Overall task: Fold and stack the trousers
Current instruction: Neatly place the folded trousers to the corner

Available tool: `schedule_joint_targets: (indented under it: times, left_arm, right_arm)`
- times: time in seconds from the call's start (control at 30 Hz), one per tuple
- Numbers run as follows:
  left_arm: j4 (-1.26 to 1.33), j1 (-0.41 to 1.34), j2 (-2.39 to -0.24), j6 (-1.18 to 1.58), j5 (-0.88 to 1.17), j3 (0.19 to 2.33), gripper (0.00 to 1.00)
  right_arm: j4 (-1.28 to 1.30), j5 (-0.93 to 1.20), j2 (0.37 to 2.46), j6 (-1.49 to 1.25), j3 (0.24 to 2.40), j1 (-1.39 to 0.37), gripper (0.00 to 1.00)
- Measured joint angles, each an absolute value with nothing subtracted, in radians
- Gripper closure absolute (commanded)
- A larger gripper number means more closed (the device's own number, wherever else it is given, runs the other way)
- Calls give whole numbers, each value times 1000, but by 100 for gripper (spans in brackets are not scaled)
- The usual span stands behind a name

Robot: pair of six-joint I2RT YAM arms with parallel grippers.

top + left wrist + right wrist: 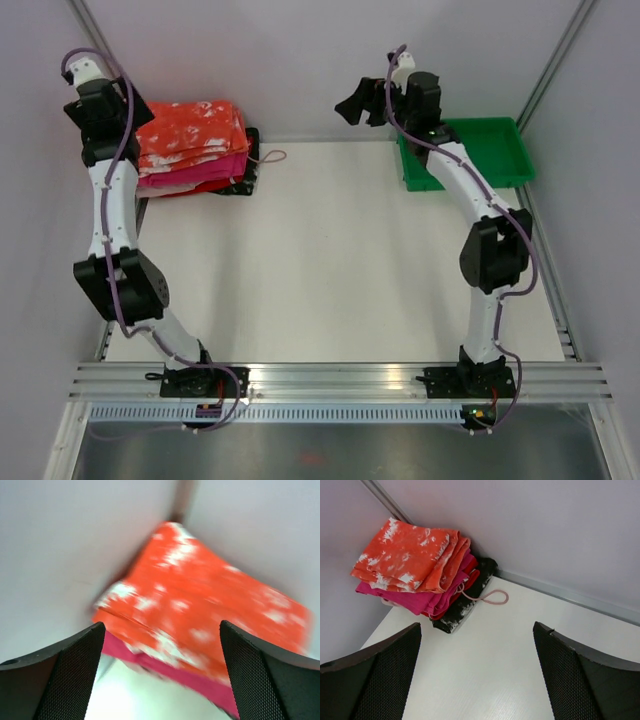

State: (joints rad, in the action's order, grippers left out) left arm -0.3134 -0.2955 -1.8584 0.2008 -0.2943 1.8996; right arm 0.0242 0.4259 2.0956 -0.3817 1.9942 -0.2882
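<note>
The trousers (192,128) are orange-red with white blotches. They lie folded on top of a pile in the far left corner. In the left wrist view they (200,600) fill the middle, blurred, just beyond my left gripper (162,675). That gripper is open, with nothing between its fingers. My left wrist (100,115) stands at the pile's left side. My right gripper (358,103) hangs high at the far middle and points left. It (477,675) is open and empty above bare table, and the trousers (407,555) lie far from it.
Under the trousers lie a magenta-pink folded cloth (415,600) and a black mottled cloth (465,605). A pink cord loop (492,597) trails from the pile onto the table. A green tray (490,150) sits at the far right, behind the right arm. Walls close in the left, back and right.
</note>
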Motion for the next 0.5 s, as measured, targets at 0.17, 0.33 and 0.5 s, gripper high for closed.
schedule_joint_targets:
  times: [0.17,0.33,0.5]
  left_arm:
    - [-338,-72,-1432,197,-91,1665,0]
    - [-389,-9,-1079,210,166,1407,0]
    - [-468,-1,-830,209,209,1188,0]
  right_arm:
    - [64,323,1812,-340,1797,-293,2]
    - [88,207,1505,-345,1513,-292,2]
    - [84,112,1195,-393,1197,-292,2]
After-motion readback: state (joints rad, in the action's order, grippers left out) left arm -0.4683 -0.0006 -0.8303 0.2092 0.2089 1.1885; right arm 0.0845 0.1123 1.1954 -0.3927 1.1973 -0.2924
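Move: The red folded trousers lie in the far left corner on top of the stack, their middle about 11 cm to the right of the empty left gripper, 5 cm ahead and some 16 cm below. The pink cloth is right under them, 3 cm ahead of that gripper, 10 cm right, 21 cm down. From the right gripper the trousers are roughly 42 cm left, 3 cm ahead and 14 cm down; the green box is 26 cm right, 2 cm ahead, 28 cm below. Bring the left gripper, already open and clear, quickly back and to the right, about 24 cm each way, away from the corner stack, arching up and then easing down while it swings clockwise some 45 degrees. Draw the open right gripper back as well, with a smaller drift right and a slight rise, turning a little clockwise; touch nothing with either. ##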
